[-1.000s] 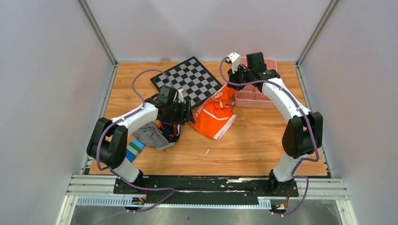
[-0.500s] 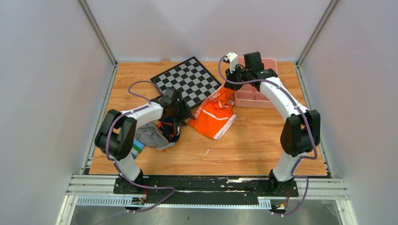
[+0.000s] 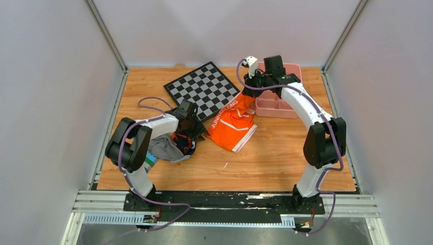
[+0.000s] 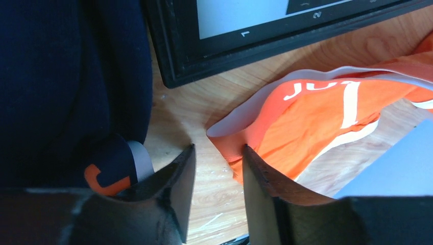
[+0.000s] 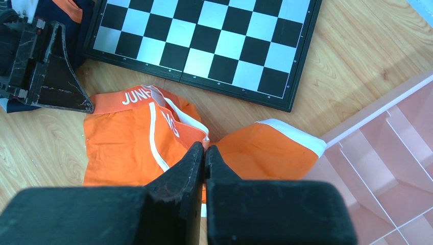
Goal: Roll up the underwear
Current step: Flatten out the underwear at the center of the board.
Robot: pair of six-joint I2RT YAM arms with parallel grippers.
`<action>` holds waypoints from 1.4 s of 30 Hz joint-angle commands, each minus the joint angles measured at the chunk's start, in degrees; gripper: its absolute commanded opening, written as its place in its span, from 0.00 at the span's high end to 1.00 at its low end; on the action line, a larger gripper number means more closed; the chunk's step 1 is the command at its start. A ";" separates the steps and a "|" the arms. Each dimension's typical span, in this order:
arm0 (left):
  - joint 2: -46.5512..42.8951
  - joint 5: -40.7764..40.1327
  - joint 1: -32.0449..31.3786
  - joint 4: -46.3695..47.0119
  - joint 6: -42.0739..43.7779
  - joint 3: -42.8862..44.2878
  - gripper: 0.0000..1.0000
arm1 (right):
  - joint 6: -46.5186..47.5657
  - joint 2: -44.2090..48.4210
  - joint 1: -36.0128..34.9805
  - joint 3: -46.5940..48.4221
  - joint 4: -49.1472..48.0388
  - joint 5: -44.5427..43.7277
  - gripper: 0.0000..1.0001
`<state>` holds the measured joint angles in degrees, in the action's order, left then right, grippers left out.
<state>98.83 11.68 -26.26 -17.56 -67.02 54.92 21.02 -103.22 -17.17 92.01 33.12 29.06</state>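
Note:
The orange underwear (image 3: 232, 125) with white trim lies mid-table, its far edge lifted toward the right arm. My right gripper (image 5: 205, 148) is shut on a fold of the underwear (image 5: 127, 148) at that raised edge, also seen from above as the right gripper (image 3: 248, 93). My left gripper (image 3: 200, 133) is low at the garment's left corner. In the left wrist view the left gripper (image 4: 218, 149) is open, with the underwear's corner partly between the jaws. Its right fingertip (image 4: 250, 158) touches the underwear's (image 4: 306, 122) corner edge.
A chessboard (image 3: 204, 88) lies behind the underwear, its black rim (image 4: 230, 48) close ahead of the left fingers. A pink divided tray (image 3: 286, 104) sits far right. A navy pair (image 3: 185, 143) and a striped garment (image 3: 163, 148) are bunched under the left arm.
My left gripper has dropped and swung toward the underwear's left corner, with its jaws narrowing. The right gripper has stayed shut on the raised edge, barely moving.

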 commanded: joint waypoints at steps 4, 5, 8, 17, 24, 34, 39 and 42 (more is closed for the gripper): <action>3.39 -0.08 -0.19 1.01 -2.10 1.36 0.62 | -1.15 -0.57 0.21 2.75 -1.35 1.78 1.00; 3.79 -0.16 -0.19 0.99 -2.07 1.40 0.62 | -1.25 -0.64 0.21 2.82 -1.31 1.98 1.00; 4.81 -0.53 -0.19 1.14 -1.66 1.70 0.65 | -1.47 -1.02 0.21 3.17 -1.24 2.20 1.00; 1.67 -3.41 0.02 -1.43 13.34 7.28 0.98 | -2.62 0.13 0.50 3.00 -0.42 2.77 1.00; -5.94 -5.80 0.77 -3.89 37.40 14.39 1.00 | -5.19 8.43 2.64 2.56 0.77 3.18 1.00; -22.42 -0.77 0.73 -7.24 51.46 11.49 1.00 | -14.40 28.91 2.97 -11.22 -0.85 5.03 1.00; -30.37 1.63 0.28 -9.43 53.76 8.14 1.00 | -18.66 38.08 2.93 -19.90 -2.33 4.87 1.00; -35.43 4.85 -0.47 -10.12 54.88 6.43 1.00 | -23.77 42.53 2.84 -23.75 -0.30 6.68 1.00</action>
<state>68.82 12.19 -25.91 -25.98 -16.27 62.87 5.30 -64.69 -14.11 72.29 32.64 33.58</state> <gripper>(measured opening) 0.008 0.028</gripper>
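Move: The orange underwear's free waistband corner lies right at the open left fingertips, roughly 1 cm ahead, 1 cm to the right and 1 cm below. From there the navy underwear sits about 8 cm to the left, level, and the chessboard's middle some 20 cm straight ahead. The right gripper already holds the other waistband end up high; the free corner is about 12 cm back, 16 cm left and 17 cm below it, the pink tray 9 cm ahead, 12 cm right and 14 cm below. Ease the left gripper down and right about 1 cm onto the free waistband corner and close it there, while the right keeps its pinch almost still. Then swing both up: the left some 20 cm, first forward past its start, then back again, tipping its fingers outward and turning clockwise; the right about 13 cm up and 14 cm back, drifting right, away from the tray. ##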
